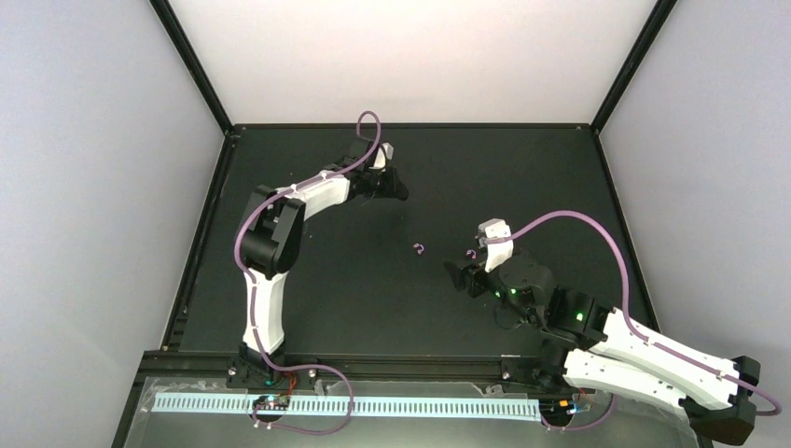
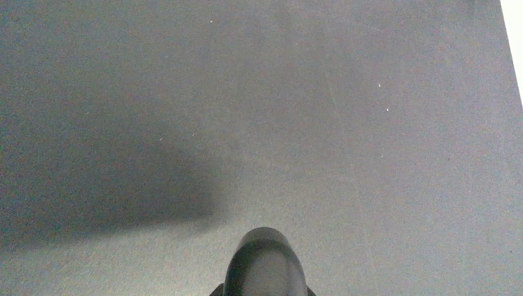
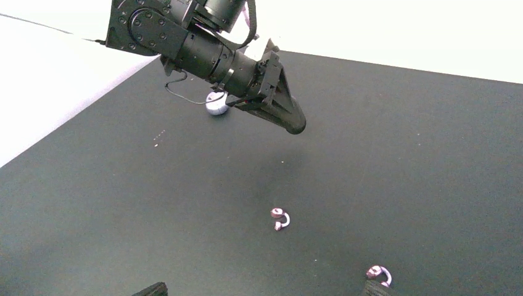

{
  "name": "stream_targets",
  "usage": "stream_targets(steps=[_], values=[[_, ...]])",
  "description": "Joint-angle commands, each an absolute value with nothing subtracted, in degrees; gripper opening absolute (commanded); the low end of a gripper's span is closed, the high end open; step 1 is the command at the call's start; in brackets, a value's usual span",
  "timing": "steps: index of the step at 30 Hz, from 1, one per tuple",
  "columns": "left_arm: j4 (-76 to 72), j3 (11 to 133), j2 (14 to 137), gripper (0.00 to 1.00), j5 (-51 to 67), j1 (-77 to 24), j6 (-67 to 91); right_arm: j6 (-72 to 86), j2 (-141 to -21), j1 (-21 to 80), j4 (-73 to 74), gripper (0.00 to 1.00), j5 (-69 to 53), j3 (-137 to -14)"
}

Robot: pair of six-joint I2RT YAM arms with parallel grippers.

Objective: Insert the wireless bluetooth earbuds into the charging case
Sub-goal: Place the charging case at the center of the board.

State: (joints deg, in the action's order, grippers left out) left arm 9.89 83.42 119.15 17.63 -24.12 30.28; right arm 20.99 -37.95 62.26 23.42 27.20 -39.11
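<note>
Two small pinkish-lavender hook-shaped earbuds lie on the black table. One earbud lies ahead of my right gripper, which is open with nothing between its fingers. The other earbud lies right at the tip of one of its fingers. The pale rounded charging case sits on the table behind the left arm, partly hidden by it. My left gripper hovers above the table, shut and holding nothing.
The black table ends at a black frame, with white walls beyond it. A purple cable loops over the right arm, and another runs along the left arm.
</note>
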Motion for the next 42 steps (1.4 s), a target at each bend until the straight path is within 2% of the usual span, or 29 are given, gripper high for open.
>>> stream_targets(steps=[1, 13, 17, 22, 23, 30, 36, 42], values=[[15.2, 89.6, 122.6, 0.09, 20.1, -24.2, 31.2, 22.1, -38.3, 62.0, 23.3, 0.83, 30.5, -40.1], [18.3, 89.5, 124.0, 0.35, 17.7, -24.3, 30.0, 20.7, -37.1, 62.0, 25.5, 0.83, 33.0, -41.9], [18.5, 87.1, 121.0, 0.58, 14.3, -24.2, 28.8, 20.3, -37.1, 62.1, 25.0, 0.83, 32.7, -41.8], [20.4, 83.6, 113.9, 0.94, 9.3, -24.0, 28.1, 19.2, -37.5, 62.1, 24.6, 0.83, 31.8, -42.2], [20.7, 82.5, 111.9, 0.98, 7.7, -24.0, 28.0, 18.8, -37.5, 62.1, 24.3, 0.83, 31.8, -42.2], [23.4, 77.5, 102.6, 0.99, -9.1, -21.1, 25.8, 17.7, -38.2, 62.0, 21.8, 0.83, 30.0, -41.4], [26.9, 78.9, 106.3, 0.99, -9.0, -14.0, 27.3, 17.3, -37.8, 62.1, 21.9, 0.83, 29.6, -40.9], [31.2, 86.6, 114.1, 0.99, -11.5, -12.5, 26.6, 17.2, -37.7, 62.0, 22.0, 0.83, 29.6, -41.0]])
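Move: Just beneath the left hand, about 4 cm down and straight below, is the bare spot on the board where the charging case it still holds will go. The lavender case lies roughly 16 cm to this hand's left and 3 cm farther out; one purple earbud is about 14 cm back and 5 cm right, the other 15 cm back and 16 cm right. From the right hand the spot is some 28 cm ahead, 12 cm left and 21 cm below. Lowering the black charging case about 3.5 cm to the board, the left hand opens its fingers wide and lets go, drawing up clear. It then swings some 19 cm left in an arc, first rising and then sinking towards the lavender case, the wrist turning about 25 degrees counter-clockwise and rolling left side up, fingers staying wide open. ##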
